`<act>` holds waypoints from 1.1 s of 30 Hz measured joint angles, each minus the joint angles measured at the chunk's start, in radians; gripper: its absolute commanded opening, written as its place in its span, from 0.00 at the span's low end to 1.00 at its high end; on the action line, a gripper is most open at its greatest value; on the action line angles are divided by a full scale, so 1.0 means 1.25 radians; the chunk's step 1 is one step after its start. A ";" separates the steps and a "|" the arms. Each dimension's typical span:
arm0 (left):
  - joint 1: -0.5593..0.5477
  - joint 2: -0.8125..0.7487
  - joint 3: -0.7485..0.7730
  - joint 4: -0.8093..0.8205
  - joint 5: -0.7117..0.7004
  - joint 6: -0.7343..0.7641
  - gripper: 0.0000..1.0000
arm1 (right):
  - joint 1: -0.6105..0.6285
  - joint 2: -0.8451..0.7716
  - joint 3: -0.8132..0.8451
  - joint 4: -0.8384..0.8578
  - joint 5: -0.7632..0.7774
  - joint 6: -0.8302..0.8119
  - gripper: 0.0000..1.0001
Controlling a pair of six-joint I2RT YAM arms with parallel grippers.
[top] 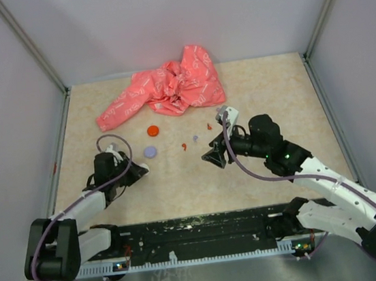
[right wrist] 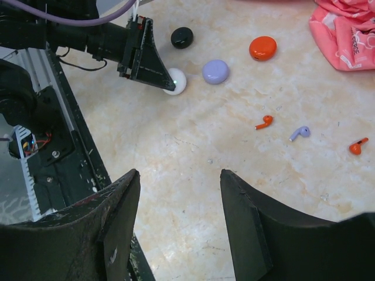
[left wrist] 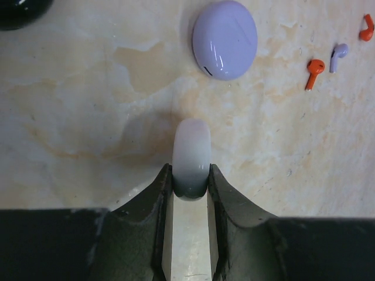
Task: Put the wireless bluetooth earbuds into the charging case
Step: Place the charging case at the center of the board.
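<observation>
The red-orange charging case (top: 152, 130) (right wrist: 262, 48) lies flat in front of the pink cloth. Two tiny red earbuds lie loose on the table, one (top: 184, 146) (right wrist: 265, 122) (left wrist: 314, 71) nearer the middle and one (top: 208, 125) (right wrist: 357, 146) (left wrist: 367, 27) further right. My left gripper (top: 128, 170) (left wrist: 191, 175) is shut on a white round case (left wrist: 191, 152) (right wrist: 176, 81) held on edge, in front and slightly left of the red case. My right gripper (top: 216, 156) (right wrist: 179, 172) stands open above bare table, with nothing between its fingers, just near of the earbuds.
A lavender case (top: 150, 152) (left wrist: 225, 39) (right wrist: 215, 71) lies just beyond the white one. A lavender earbud (top: 195, 138) (right wrist: 300, 133) (left wrist: 338, 55) sits between the red earbuds. A black case (right wrist: 181, 37) lies left of the red case. A crumpled pink cloth (top: 168, 88) fills the back.
</observation>
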 measured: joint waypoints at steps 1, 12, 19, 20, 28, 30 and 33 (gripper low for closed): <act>0.011 0.014 0.005 -0.001 -0.003 0.002 0.33 | 0.000 -0.003 -0.002 -0.001 0.000 0.000 0.57; 0.085 0.082 0.137 -0.103 -0.067 0.055 0.76 | 0.000 -0.020 -0.006 0.001 -0.004 0.000 0.57; 0.085 0.051 0.210 -0.232 -0.099 0.145 0.83 | 0.000 -0.020 -0.006 0.001 -0.004 0.000 0.57; 0.085 0.042 0.216 -0.242 -0.097 0.162 0.84 | 0.000 -0.020 -0.006 0.001 -0.005 0.000 0.57; 0.026 0.076 0.317 -0.282 -0.073 0.313 0.80 | 0.000 -0.020 -0.017 0.007 -0.006 0.000 0.57; -0.005 0.110 0.343 -0.282 -0.074 0.352 0.80 | 0.000 -0.020 -0.018 0.007 -0.006 0.000 0.57; -0.043 0.162 0.373 -0.280 -0.074 0.407 0.78 | 0.000 -0.020 -0.021 0.008 -0.006 0.000 0.57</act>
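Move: The left hand still pinches the white charging case low over the board, and takes it to bare board about 2 cm ahead, 2 cm left and 2 cm below. The purple case lies some 7 cm ahead and 3 right of this hand, the orange one about 16 ahead and 5 right, the black one roughly 6 ahead and 8 left. From the idle right hand the white case's spot is about 9 cm ahead, 26 left and 21 below. Close over the board, the left hand carries the white case forward and left while its fingers begin to open, lets go of it and keeps travelling to about 5 cm left of the start, rising as the fingers spread wide. Then it swings back right and farther forward to the left side of the purple case, ending some 6 cm farther out and 5 cm higher, the hand rolled about 30 degrees clockwise about its fingers, which still slant forward and down. ##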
